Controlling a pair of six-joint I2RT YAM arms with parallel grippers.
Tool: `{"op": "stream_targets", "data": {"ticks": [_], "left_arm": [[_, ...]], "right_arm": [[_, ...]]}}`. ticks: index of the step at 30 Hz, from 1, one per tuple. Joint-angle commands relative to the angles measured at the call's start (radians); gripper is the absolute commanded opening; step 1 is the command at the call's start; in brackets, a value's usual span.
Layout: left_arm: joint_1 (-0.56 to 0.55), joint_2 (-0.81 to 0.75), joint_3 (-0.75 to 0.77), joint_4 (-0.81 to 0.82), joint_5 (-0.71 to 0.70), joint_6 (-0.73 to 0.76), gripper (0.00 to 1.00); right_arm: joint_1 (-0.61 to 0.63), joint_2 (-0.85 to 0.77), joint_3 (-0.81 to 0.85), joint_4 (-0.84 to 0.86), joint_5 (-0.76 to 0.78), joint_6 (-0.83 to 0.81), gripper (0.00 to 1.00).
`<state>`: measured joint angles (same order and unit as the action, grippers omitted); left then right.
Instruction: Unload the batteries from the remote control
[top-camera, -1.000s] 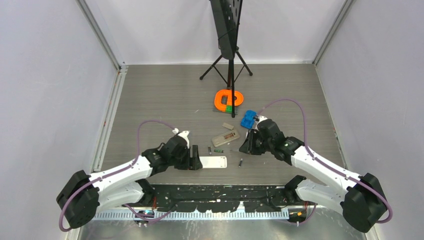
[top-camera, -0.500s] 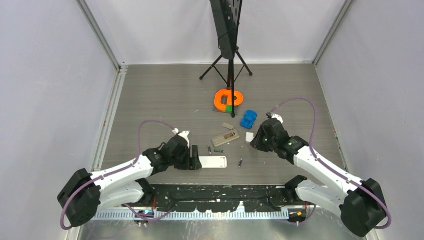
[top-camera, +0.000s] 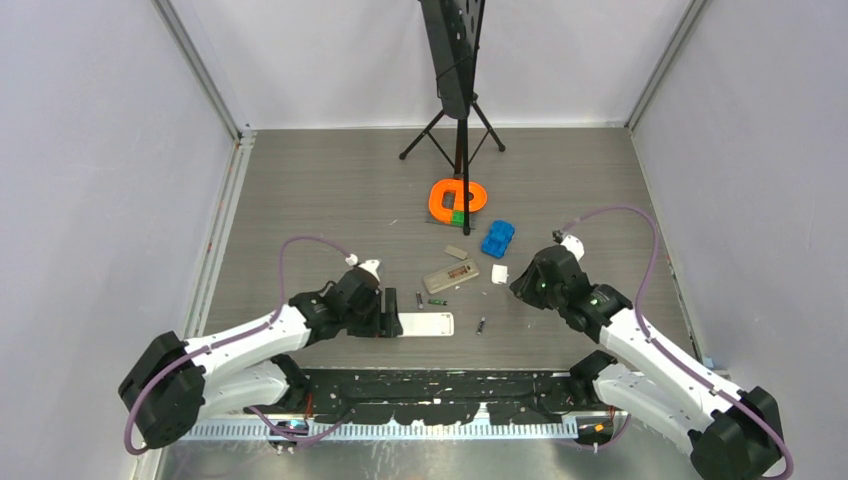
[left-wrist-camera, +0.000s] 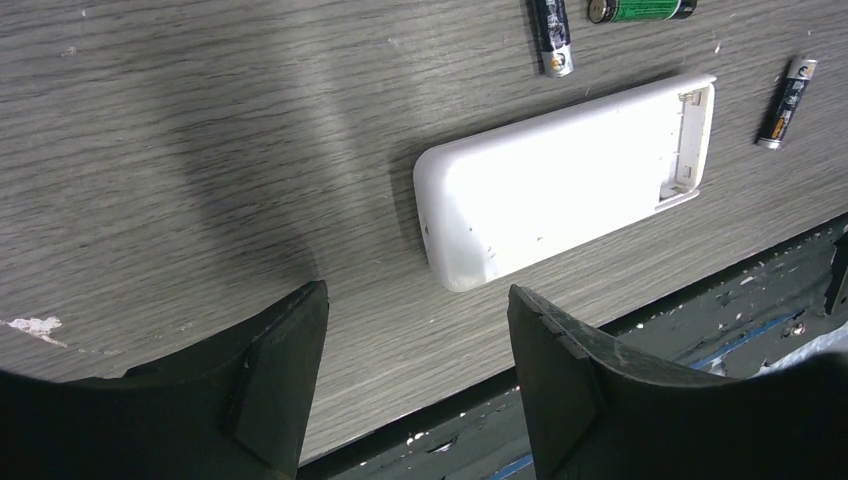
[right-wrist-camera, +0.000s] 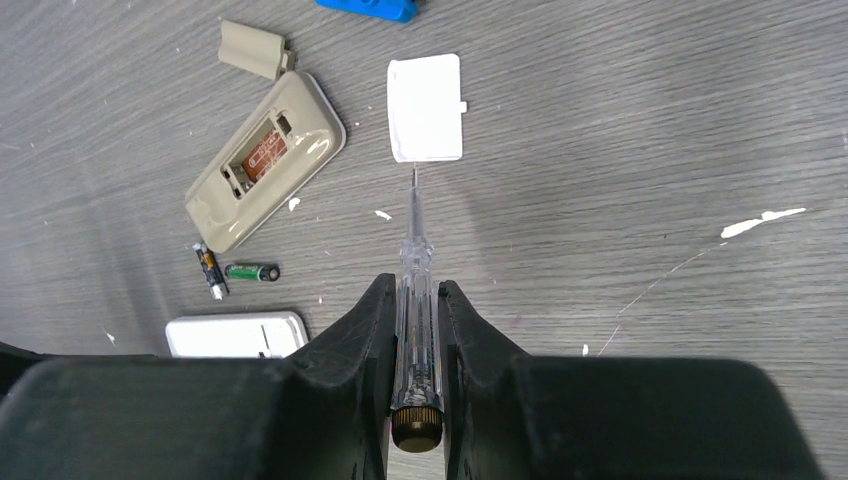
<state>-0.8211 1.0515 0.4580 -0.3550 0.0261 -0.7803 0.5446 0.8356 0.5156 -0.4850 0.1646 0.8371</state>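
A white remote control (left-wrist-camera: 565, 180) lies back-up near the table's front edge, its battery bay uncovered at one end. My left gripper (left-wrist-camera: 415, 300) hovers open just left of it (top-camera: 425, 324), holding nothing. Three batteries lie loose on the table: two (left-wrist-camera: 553, 35) (left-wrist-camera: 640, 10) beyond the white remote and one (left-wrist-camera: 787, 102) to its right. A beige remote (right-wrist-camera: 265, 160) lies back-up with its bay open, brown board showing. My right gripper (right-wrist-camera: 412, 290) is shut on a clear-handled screwdriver (right-wrist-camera: 413, 240), tip pointing at a white battery cover (right-wrist-camera: 426, 108).
A beige cover (right-wrist-camera: 255, 50) lies behind the beige remote. A blue toy (top-camera: 497, 238) and an orange ring (top-camera: 458, 198) sit further back, with a black tripod stand (top-camera: 460, 120) behind them. The dark base rail (top-camera: 440, 385) runs along the near edge.
My right arm has drawn back to the right with the screwdriver, away from the beige remote and white cover. The left arm has barely moved.
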Motion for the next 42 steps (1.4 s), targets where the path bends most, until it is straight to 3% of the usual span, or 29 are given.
{"op": "stream_targets", "data": {"ticks": [1,9,16,24,42], "left_arm": [[-0.004,0.017,0.041,-0.019,-0.017,-0.002,0.68],[-0.004,0.113,0.098,-0.036,-0.012,0.016,0.67],[-0.004,0.121,0.118,-0.050,-0.018,0.031,0.66],[-0.004,0.087,0.130,-0.088,-0.072,0.042,0.67],[-0.004,0.038,0.120,-0.097,-0.101,0.024,0.69]], "right_arm": [[-0.005,-0.047,-0.008,0.002,0.107,0.064,0.01],[-0.006,-0.010,-0.061,0.044,0.264,0.183,0.02],[-0.008,0.020,-0.172,0.227,0.332,0.290,0.02],[-0.009,0.123,-0.253,0.319,0.283,0.380,0.05],[-0.010,0.272,-0.239,0.323,0.230,0.305,0.16]]}}
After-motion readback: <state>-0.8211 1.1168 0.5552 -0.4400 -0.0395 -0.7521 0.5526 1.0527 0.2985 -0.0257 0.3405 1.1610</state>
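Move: The loose white battery cover lies some 5 cm ahead of the right hand, about 4 cm to its left and 9 cm below; this hand already holds the screwdriver. The blue brick is about 8 cm straight beyond the cover, and the beige remote about 11 cm to the left of the cover and 1 cm nearer the base. From the idle left hand the cover lies roughly 10 cm ahead, 25 cm to the right and 4 cm lower. The screwdriver, still gripped by the right hand, is swung to the right about 3 cm, then carried forward and lowered, ending some 5 cm lower beside the white cover's right edge, its tip coming down near the bare table beyond it. The hand turns about 25 degrees clockwise on the way, then eases back left and slightly back while still sinking. ##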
